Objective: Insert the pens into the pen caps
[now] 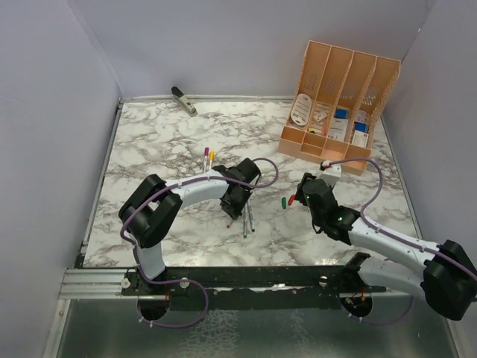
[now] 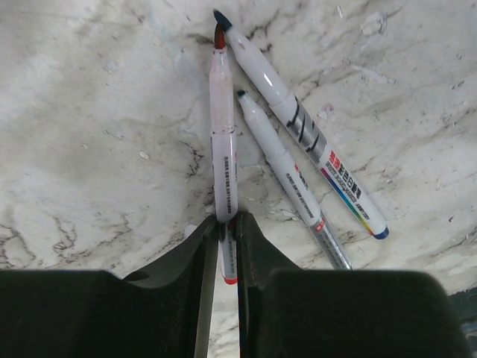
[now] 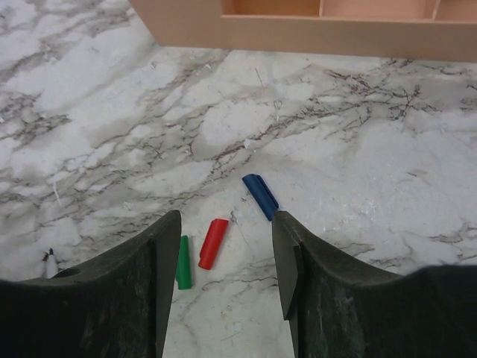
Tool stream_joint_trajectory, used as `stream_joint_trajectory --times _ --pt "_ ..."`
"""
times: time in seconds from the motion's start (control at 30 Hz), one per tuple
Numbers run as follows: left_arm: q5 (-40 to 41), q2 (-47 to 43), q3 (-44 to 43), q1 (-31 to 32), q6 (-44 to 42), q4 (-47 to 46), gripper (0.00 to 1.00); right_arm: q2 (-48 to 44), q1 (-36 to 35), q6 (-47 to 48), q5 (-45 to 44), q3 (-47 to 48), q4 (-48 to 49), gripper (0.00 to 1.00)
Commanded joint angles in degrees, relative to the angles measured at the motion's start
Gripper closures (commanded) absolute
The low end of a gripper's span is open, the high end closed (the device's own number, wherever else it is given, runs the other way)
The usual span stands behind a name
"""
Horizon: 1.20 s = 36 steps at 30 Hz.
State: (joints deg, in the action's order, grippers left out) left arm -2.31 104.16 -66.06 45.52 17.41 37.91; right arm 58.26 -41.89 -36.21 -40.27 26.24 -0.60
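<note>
My left gripper (image 2: 227, 220) is shut on the rear part of a red-tipped pen (image 2: 223, 134), whose tip points away over the marble. Beside it lie a dark-tipped pen (image 2: 282, 168) and a blue-tipped pen (image 2: 298, 127). From above, this gripper (image 1: 232, 210) sits mid-table with those pens (image 1: 247, 218) to its right. My right gripper (image 3: 226, 220) hangs open over the caps: a green cap (image 3: 183, 262) by its left finger, a red cap (image 3: 213, 243) between the fingers, and a blue cap (image 3: 260, 197) at its right fingertip. Two pens with purple and yellow ends (image 1: 209, 156) lie farther back.
An orange desk organizer (image 1: 339, 104) holding small items stands at the back right, its front wall (image 3: 298, 37) just beyond the caps. A grey stapler-like tool (image 1: 184, 101) lies at the back left. White walls close in the marble table (image 1: 156, 149).
</note>
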Motion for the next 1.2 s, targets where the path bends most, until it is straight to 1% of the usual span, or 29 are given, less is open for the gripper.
stream_joint_trajectory --times 0.0,0.13,0.23,0.37,0.5,0.57,0.73,0.87,1.17 --pt "9.7 1.7 4.4 -0.4 -2.2 -12.7 1.00 3.9 0.1 -3.6 -2.3 2.7 -5.0 0.49" --pt "12.8 -3.7 5.0 -0.4 -2.2 -12.6 1.00 6.6 0.1 -5.3 -1.8 3.6 -6.8 0.50" --pt "14.3 -6.5 5.5 -0.4 -1.9 -12.3 1.00 8.4 0.1 -5.5 0.1 4.1 -6.9 0.54" --pt "16.4 -11.8 6.5 -0.4 -1.4 -12.4 1.00 10.9 0.1 -7.0 2.6 5.1 -7.4 0.55" --pt "19.7 -16.8 8.4 -0.4 -1.7 -14.1 1.00 14.3 0.1 -6.3 5.4 6.3 -6.7 0.66" --pt "21.4 -19.4 9.9 -0.4 -1.9 -16.2 1.00 16.0 0.1 -6.2 6.1 7.1 -6.7 0.69" --pt "22.7 -25.0 13.6 -0.4 -2.4 -22.5 1.00 19.5 0.1 -6.9 8.0 8.8 -6.4 0.69" --pt "21.9 -27.2 15.2 -0.4 -2.4 -26.0 1.00 21.6 0.1 -8.0 8.3 10.1 -7.5 0.70" --pt "19.8 -34.1 20.8 -0.4 -4.4 -33.6 1.00 22.7 0.1 -9.2 6.8 10.7 -9.0 0.71"
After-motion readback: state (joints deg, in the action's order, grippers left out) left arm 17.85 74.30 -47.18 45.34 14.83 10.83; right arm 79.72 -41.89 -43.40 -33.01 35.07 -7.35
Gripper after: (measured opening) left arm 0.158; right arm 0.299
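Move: The left gripper already pinches the red-tipped pen just above the table; its red cap lies some 23 cm to the right and 8 cm farther out. Beside this hand the loose dark-tipped pen lies about 5 cm right and level, the blue-ended pen 7 cm right and 2 cm farther out. From the right hand the red cap is about 3 cm ahead, 3 cm left and 10 cm down, the green cap 2 cm ahead and 6 cm left, the blue cap 6 cm ahead and 1 cm right. Keep the left gripper shut on the red-tipped pen and carry it forward, then mostly up, about 11 cm in all, away from the two loose pens, swinging the fingers some 40 degrees up towards pointing forward. Meanwhile lower the right gripper about 7 cm towards the red cap, easing left midway, tipping it further down and narrowing its fingers to part-open, stopping just short of the cap. ##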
